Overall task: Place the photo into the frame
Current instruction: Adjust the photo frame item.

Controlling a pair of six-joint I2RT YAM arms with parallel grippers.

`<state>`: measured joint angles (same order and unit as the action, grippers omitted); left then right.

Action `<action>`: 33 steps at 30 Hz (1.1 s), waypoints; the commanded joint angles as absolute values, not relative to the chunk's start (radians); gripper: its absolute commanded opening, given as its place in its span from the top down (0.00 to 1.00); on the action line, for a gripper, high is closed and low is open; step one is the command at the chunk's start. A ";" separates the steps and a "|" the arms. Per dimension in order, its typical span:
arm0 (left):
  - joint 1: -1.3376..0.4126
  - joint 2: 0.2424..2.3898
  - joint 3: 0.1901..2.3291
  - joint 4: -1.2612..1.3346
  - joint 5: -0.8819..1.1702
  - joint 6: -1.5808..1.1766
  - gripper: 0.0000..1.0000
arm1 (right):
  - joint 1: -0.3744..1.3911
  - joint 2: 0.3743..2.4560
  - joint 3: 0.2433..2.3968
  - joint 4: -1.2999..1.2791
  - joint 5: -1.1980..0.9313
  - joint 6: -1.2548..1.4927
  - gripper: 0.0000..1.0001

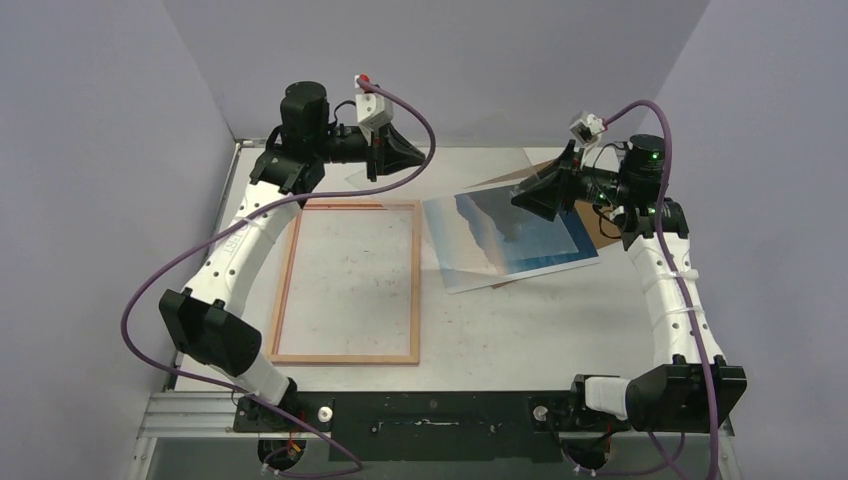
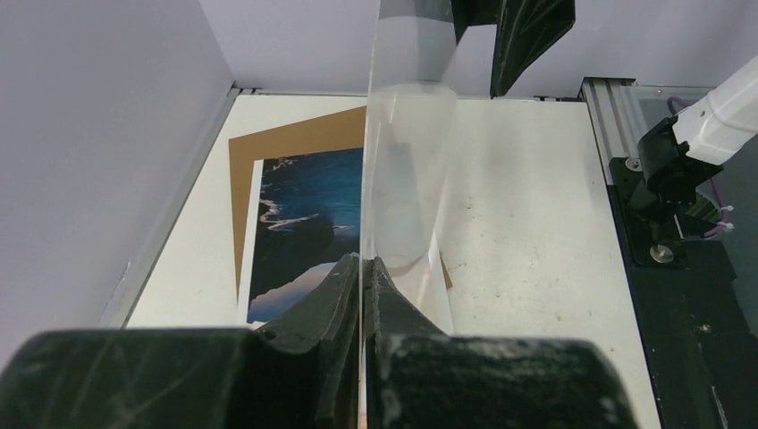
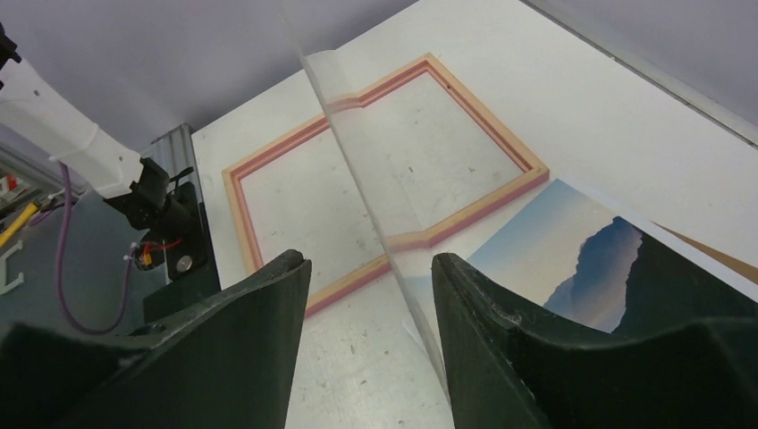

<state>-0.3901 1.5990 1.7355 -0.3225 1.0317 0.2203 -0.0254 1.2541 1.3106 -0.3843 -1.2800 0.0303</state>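
The photo (image 1: 505, 240), sea and mountains face up, lies right of centre on a brown backing board (image 1: 603, 218). To its left the frame (image 1: 345, 358) lies flat, its opening showing bare table. My left gripper (image 1: 408, 156) is shut on the edge of a clear sheet (image 2: 407, 161), which hangs in the air across to my right gripper (image 1: 535, 196). In the right wrist view that gripper (image 3: 371, 264) is open. The sheet's edge (image 3: 375, 161) passes between its fingers close to the right fingertip (image 3: 451, 268), above the frame (image 3: 240, 214) and photo (image 3: 554, 250).
Grey walls close in the table at the back and both sides. In the left wrist view the photo (image 2: 304, 223) and the backing board (image 2: 295, 138) lie near the wall. The right arm's base (image 2: 666, 179) sits on the black rail at the near edge.
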 commanded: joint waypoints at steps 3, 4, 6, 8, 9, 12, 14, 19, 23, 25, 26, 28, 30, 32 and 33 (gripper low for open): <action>-0.327 1.574 1.743 -0.153 1.119 0.149 1.00 | -0.028 1.253 1.307 -0.371 -1.400 -0.004 0.56; -0.320 1.575 1.740 -0.150 1.118 0.148 1.00 | -0.026 1.250 1.306 -0.370 -1.400 -0.001 0.59; -0.307 1.575 1.735 -0.139 1.121 0.144 1.00 | -0.025 1.244 1.308 -0.366 -1.402 0.000 0.66; -0.300 1.575 1.729 -0.121 1.124 0.130 1.00 | -0.022 1.236 1.307 -0.362 -1.396 0.020 0.75; -0.298 1.576 1.728 -0.109 1.126 0.119 1.00 | -0.019 1.233 1.308 -0.355 -1.388 0.037 0.86; -0.292 1.575 1.721 -0.054 1.142 0.078 1.00 | -0.016 1.219 1.307 -0.356 -1.348 0.053 1.00; -0.290 1.576 1.718 -0.025 1.147 0.053 1.00 | -0.013 1.214 1.311 -0.357 -1.344 0.055 1.00; -0.288 1.580 1.718 -0.014 1.097 0.028 1.00 | -0.009 1.196 1.321 -0.360 -1.332 0.057 1.00; -0.280 1.571 1.701 -0.045 1.028 0.052 0.56 | -0.007 1.177 1.328 -0.360 -1.315 0.061 1.00; -0.275 1.558 1.680 -0.048 0.970 0.067 0.37 | -0.006 1.167 1.332 -0.358 -1.302 0.064 1.00; -0.273 1.552 1.669 -0.046 0.922 0.064 0.31 | -0.006 1.164 1.335 -0.354 -1.291 0.071 1.00; -0.265 1.547 1.660 -0.070 0.838 0.079 0.24 | -0.006 1.152 1.346 -0.324 -1.249 0.112 1.00; -0.251 1.544 1.655 -0.097 0.754 0.099 0.22 | -0.006 1.144 1.355 -0.283 -1.236 0.153 1.00; -0.234 1.535 1.634 -0.093 0.694 0.107 0.20 | -0.006 1.137 1.362 -0.270 -1.209 0.166 1.00; -0.221 1.526 1.618 -0.081 0.665 0.106 0.19 | -0.006 1.136 1.362 -0.263 -1.198 0.169 1.00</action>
<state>-0.2615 1.5875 1.6489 -0.0940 0.8425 0.0784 -0.0105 1.1812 1.3033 -0.3775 -1.2514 0.1246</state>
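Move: The left hand already holds the clear sheet, whose middle lies about 8 cm to its right and 3 cm back, nearly level in height. From the open right hand the sheet's middle is some 8 cm left and 3 cm ahead. On the table about 32 cm below the right hand lie the photo, 11 cm ahead and 4 cm right, the brown board, 14 cm ahead and 8 cm right, and the empty frame, 30 cm left and level fore and aft. The right hand, drawing back a centimetre or so, shuts its half-open fingers on the clear sheet's right-hand edge and pinches it, then eases back and up a little, about 2 cm in all. The left hand first carries its edge some 2 cm left with a slight rise forward, then opens wide and swings forward and left, turning about 20 degrees counter-clockwise. ##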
